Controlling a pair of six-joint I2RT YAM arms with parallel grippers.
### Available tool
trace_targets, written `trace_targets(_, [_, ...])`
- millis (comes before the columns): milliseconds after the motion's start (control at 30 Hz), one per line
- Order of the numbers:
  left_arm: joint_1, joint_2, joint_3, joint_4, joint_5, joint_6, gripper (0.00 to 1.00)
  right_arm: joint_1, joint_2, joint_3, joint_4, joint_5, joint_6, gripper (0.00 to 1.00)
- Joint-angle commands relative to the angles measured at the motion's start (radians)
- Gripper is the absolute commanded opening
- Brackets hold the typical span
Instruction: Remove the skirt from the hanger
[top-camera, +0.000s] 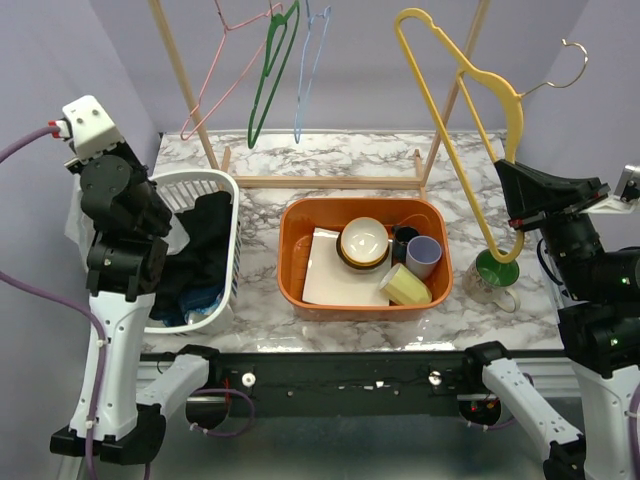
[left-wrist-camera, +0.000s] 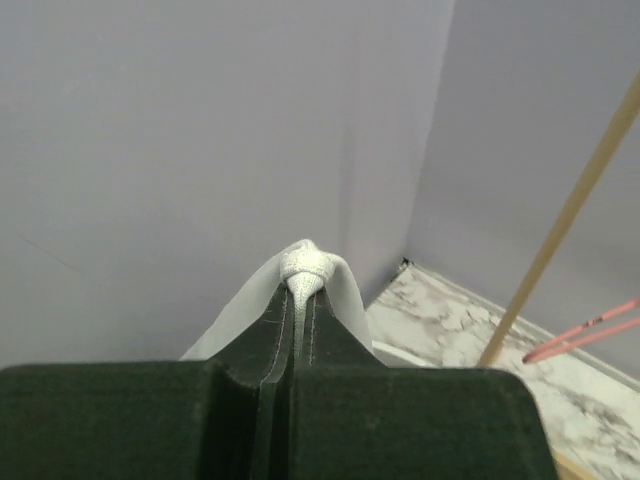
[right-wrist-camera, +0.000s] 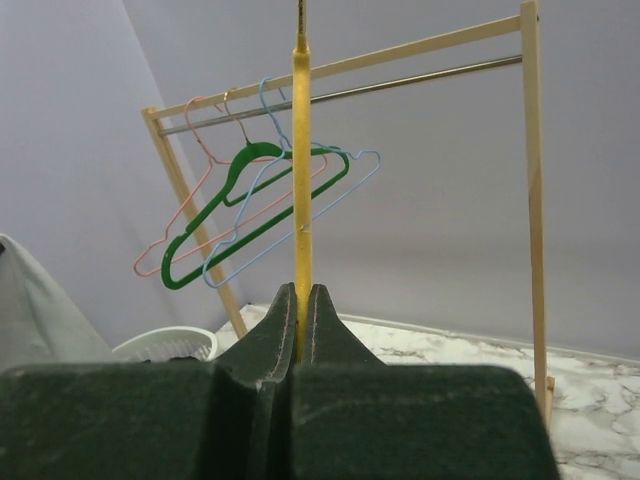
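In the left wrist view my left gripper (left-wrist-camera: 303, 291) is shut on a bunched fold of the white skirt (left-wrist-camera: 347, 300). The cloth drapes down on both sides of the fingers. In the top view only a strip of the skirt (top-camera: 72, 224) shows behind the raised left arm, at the far left beside the wall. My right gripper (right-wrist-camera: 300, 297) is shut on the yellow hanger (right-wrist-camera: 301, 150), which stands straight up from the jaws. From above, the yellow hanger (top-camera: 462, 72) is held bare over the table's right side by the right gripper (top-camera: 509, 190). No cloth hangs on it.
A white laundry basket (top-camera: 222, 186) with dark clothes stands at the left. An orange tub (top-camera: 296, 222) holds a bowl, cups and paper. A wooden rack (top-camera: 320, 182) at the back carries pink, green (top-camera: 268, 75) and blue hangers. A glass mug (top-camera: 492, 284) sits under the yellow hanger.
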Motion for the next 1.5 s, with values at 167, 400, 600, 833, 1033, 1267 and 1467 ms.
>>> trace_targets(167, [0.054,-0.059,-0.353,-0.221,0.225,-0.530,0.00,-0.005,-0.016,-0.022,-0.005,-0.021,0.000,0.01])
trace_targets(400, [0.154,-0.047,-0.514,-0.263,0.387,-0.798,0.27,-0.004,0.001,-0.028,-0.075,0.028,0.000,0.01])
trace_targets(600, [0.217,-0.010,-0.559,-0.296,0.423,-0.887,0.34,-0.004,0.073,0.019,-0.158,0.023,-0.008,0.01])
trace_targets(833, [0.257,0.019,-0.606,-0.286,0.498,-0.947,0.55,-0.005,0.164,0.076,-0.209,0.043,-0.012,0.01])
trace_targets(1033, [0.266,0.016,-0.610,-0.278,0.521,-0.934,0.76,-0.004,0.245,0.127,-0.198,0.057,-0.024,0.01])
trace_targets(1267, [0.266,-0.043,-0.432,-0.326,0.532,-0.930,0.99,0.004,0.391,0.233,-0.230,0.100,-0.057,0.01])
trace_targets(1467, [0.267,-0.048,-0.327,-0.382,0.596,-0.895,0.99,0.074,0.501,0.332,-0.226,0.215,-0.127,0.01])
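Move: The left hand still pinches the white skirt high over the laundry basket, whose middle is about 4 cm ahead, 2 cm right and 40 cm below; black clothes fill its right side, some 8 cm to this hand's right, and the orange tub is 44 cm right, 3 cm ahead. The right hand holds the yellow hanger: the rack rod's right part is about 33 cm ahead, 4 cm left and near hand height; the blue hanger hangs 22 cm left, 33 cm ahead. The left hand plunges some 32 cm into the basket, easing forward and slightly right while rolling about 45 degrees left side down; its fingers open during the descent to let go of the white skirt, then it backs up about 11 cm, wide open. The right hand keeps its pinch on the yellow hanger and, after a slow start, carries it about 13 cm forward and half as far down towards the rack, tipping about 20 degrees downward. ##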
